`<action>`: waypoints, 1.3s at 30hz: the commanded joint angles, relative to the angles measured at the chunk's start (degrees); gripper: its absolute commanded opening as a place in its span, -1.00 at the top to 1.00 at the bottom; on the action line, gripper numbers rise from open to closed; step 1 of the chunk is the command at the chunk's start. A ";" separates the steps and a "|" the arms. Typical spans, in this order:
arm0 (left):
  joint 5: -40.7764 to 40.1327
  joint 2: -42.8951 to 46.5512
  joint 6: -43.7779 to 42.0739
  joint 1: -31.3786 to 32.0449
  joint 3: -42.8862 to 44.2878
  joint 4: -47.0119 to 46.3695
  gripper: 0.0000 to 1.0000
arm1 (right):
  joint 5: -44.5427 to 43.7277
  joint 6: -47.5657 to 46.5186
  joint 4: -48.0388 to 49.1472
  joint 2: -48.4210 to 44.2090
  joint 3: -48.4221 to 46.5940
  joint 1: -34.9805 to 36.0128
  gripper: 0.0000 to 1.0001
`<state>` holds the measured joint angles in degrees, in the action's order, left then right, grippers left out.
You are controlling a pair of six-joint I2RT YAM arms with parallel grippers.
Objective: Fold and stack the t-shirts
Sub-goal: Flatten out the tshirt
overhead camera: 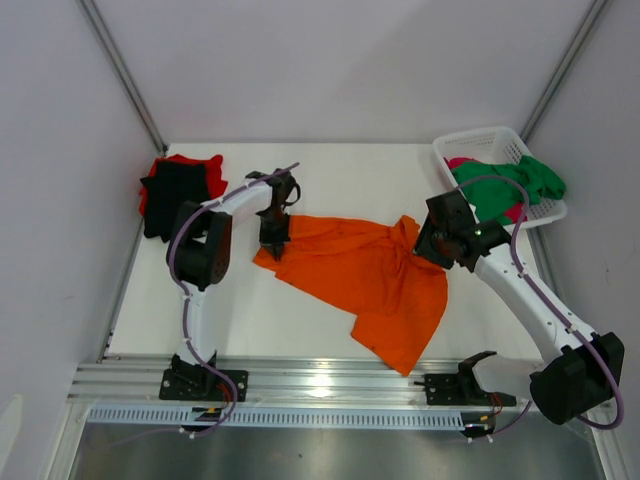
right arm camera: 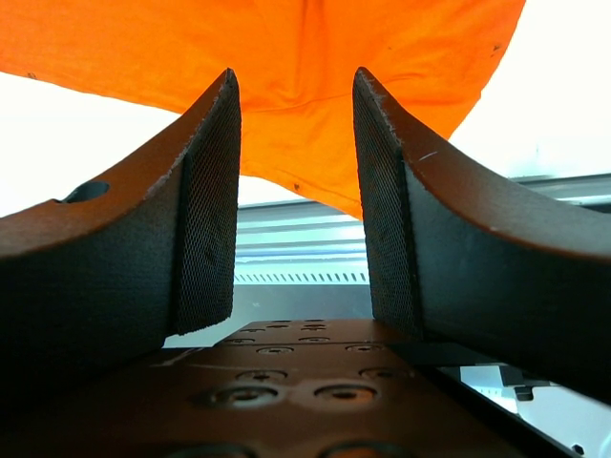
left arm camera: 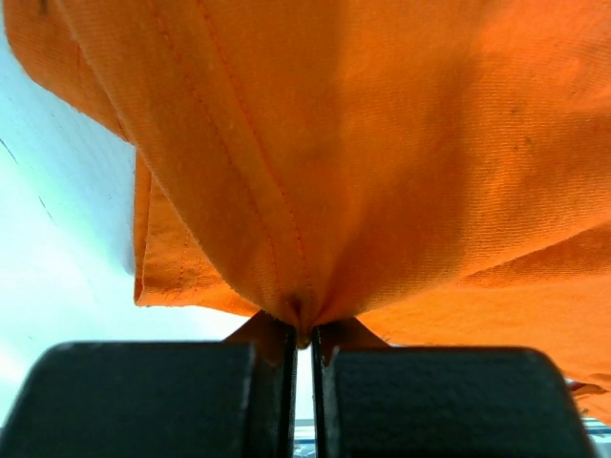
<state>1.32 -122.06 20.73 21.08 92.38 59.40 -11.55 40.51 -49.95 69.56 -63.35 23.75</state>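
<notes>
An orange t-shirt (overhead camera: 365, 275) lies spread and rumpled across the middle of the table. My left gripper (overhead camera: 272, 238) is at its left edge, shut on a pinch of the orange cloth (left arm camera: 304, 320), which bunches into the jaws. My right gripper (overhead camera: 428, 243) hovers at the shirt's upper right corner, open, with nothing between its fingers (right arm camera: 205, 200); the orange t-shirt (right arm camera: 305, 67) shows beyond them. A black t-shirt (overhead camera: 168, 195) lies on a red t-shirt (overhead camera: 205, 170) at the back left. A green t-shirt (overhead camera: 515, 182) and a magenta-pink one (overhead camera: 461, 163) sit in the basket.
A white lattice basket (overhead camera: 480, 143) stands at the back right corner, with the green shirt hanging over its right rim. Grey walls close in the table on the left, back and right. A metal rail (overhead camera: 320, 380) runs along the near edge.
</notes>
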 commanded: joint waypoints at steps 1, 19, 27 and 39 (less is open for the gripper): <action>0.52 0.95 -0.52 -0.34 2.37 0.63 0.99 | -0.31 0.80 -0.14 -1.00 -0.81 -0.19 0.03; 2.90 4.29 -0.78 -0.43 15.45 8.62 0.99 | -4.98 -3.07 20.24 5.49 2.27 -0.90 0.03; 2.02 4.55 -1.39 -1.22 28.72 14.69 0.99 | -4.00 -3.16 24.02 11.56 1.39 -0.19 0.04; 2.72 5.17 -2.10 -1.57 26.36 14.78 0.99 | -16.56 -4.30 26.58 28.33 -6.93 -1.51 0.05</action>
<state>3.66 -119.48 20.25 19.84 119.00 73.60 -22.31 37.21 -21.78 92.88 -63.40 22.83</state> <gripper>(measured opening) 0.024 0.479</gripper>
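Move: The left hand, low over the table, already pinches the orange t-shirt's left end; bare table lies about 7 cm ahead of it, the folded stack some 14 cm ahead and 25 cm left. The bunched far-right corner of the t-shirt is about 13 cm straight ahead of the open right hand and 15 cm below; the basket lies roughly 27 cm ahead of that hand, 24 cm right and 10 cm below. Left raises its pinched shirt end about 13 cm, easing forward; right, open, reaches 12 cm forward-down towards the far-right corner. ##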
